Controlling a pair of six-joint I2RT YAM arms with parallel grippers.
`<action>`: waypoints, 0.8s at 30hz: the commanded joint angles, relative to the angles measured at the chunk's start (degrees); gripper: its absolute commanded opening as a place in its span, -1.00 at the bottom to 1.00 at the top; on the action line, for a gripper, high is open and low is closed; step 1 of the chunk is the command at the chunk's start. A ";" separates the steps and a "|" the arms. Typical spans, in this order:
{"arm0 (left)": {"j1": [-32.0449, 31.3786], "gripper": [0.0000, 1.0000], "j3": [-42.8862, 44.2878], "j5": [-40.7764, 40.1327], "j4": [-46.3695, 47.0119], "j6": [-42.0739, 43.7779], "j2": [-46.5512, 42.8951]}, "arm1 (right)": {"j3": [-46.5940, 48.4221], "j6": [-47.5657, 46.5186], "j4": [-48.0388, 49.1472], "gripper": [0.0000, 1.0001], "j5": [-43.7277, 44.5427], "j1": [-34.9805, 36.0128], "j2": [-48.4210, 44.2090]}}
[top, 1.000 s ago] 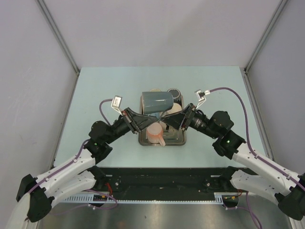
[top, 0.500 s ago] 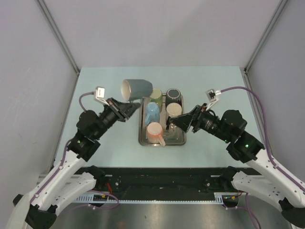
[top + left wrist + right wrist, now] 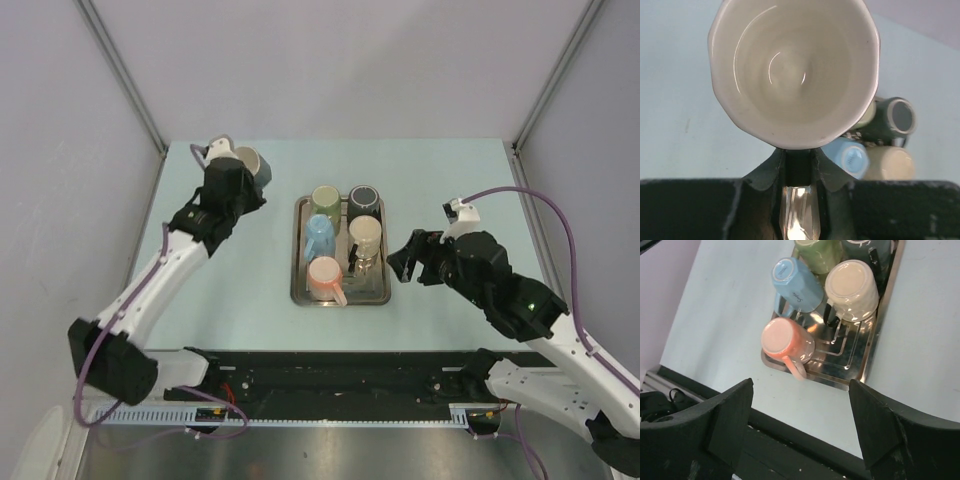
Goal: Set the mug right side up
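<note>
The grey-blue mug point(image 3: 256, 166) with a cream inside hangs over the table's far left, held off the surface. My left gripper point(image 3: 240, 180) is shut on its dark handle. In the left wrist view the mug point(image 3: 792, 70) fills the upper frame with its mouth toward the camera, and the left gripper point(image 3: 799, 157) pinches the handle just below the rim. My right gripper point(image 3: 405, 258) stands open to the right of the tray, holding nothing. In the right wrist view the tray lies beyond the right gripper's open fingers.
A steel tray point(image 3: 299, 290) at mid-table holds several upturned mugs: green point(image 3: 326, 198), dark point(image 3: 364, 198), light blue point(image 3: 319, 236), cream point(image 3: 365, 232) and pink point(image 3: 326, 276). The pink mug point(image 3: 785, 342) points its handle at the near edge. Grey walls close in the table on both sides.
The left arm has carried the grey-blue mug from above the tray to the far left of the table. The right gripper has opened and drawn back to the right.
</note>
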 commanded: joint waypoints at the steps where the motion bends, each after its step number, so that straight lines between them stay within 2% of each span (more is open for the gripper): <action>1: 4.41 -0.99 9.03 -4.06 1.36 2.72 7.97 | 1.12 -3.09 -1.77 0.65 4.73 0.01 -0.79; 9: 10.03 -1.00 18.79 0.07 1.28 4.74 23.52 | 0.42 -4.50 -1.59 0.68 4.12 -1.75 2.19; 13: 10.65 -1.00 23.88 2.01 -0.47 5.88 34.32 | -1.25 -4.59 -0.27 0.69 3.06 -3.76 3.95; 24: 11.97 -1.00 30.13 2.80 0.05 6.58 42.16 | -2.39 -5.29 3.42 0.69 -2.74 -9.92 7.03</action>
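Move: My left hand already holds the grey-blue mug by its handle, open end up. The bare spot of table meant for it lies about 16 cm ahead, 4 cm to the left and some 23 cm below. The green mug in the tray stands about 6 cm ahead and 13 cm to the right of that hand, and the light-blue mug about level with it and 11 cm to the right, both some 20 cm lower. From my right hand the spot is roughly 32 cm ahead, 32 cm left and 23 cm below. Keeping my pinch on the handle, I carry the mug down about 17 cm and forward 13 cm, easing slightly left, towards the clear table beyond and left of the tray. I tip the left hand some 25 degrees further down, and the last few centimetres go straight down. My empty, open right hand sinks and edges forward about 4 cm each, drifting a little right. ##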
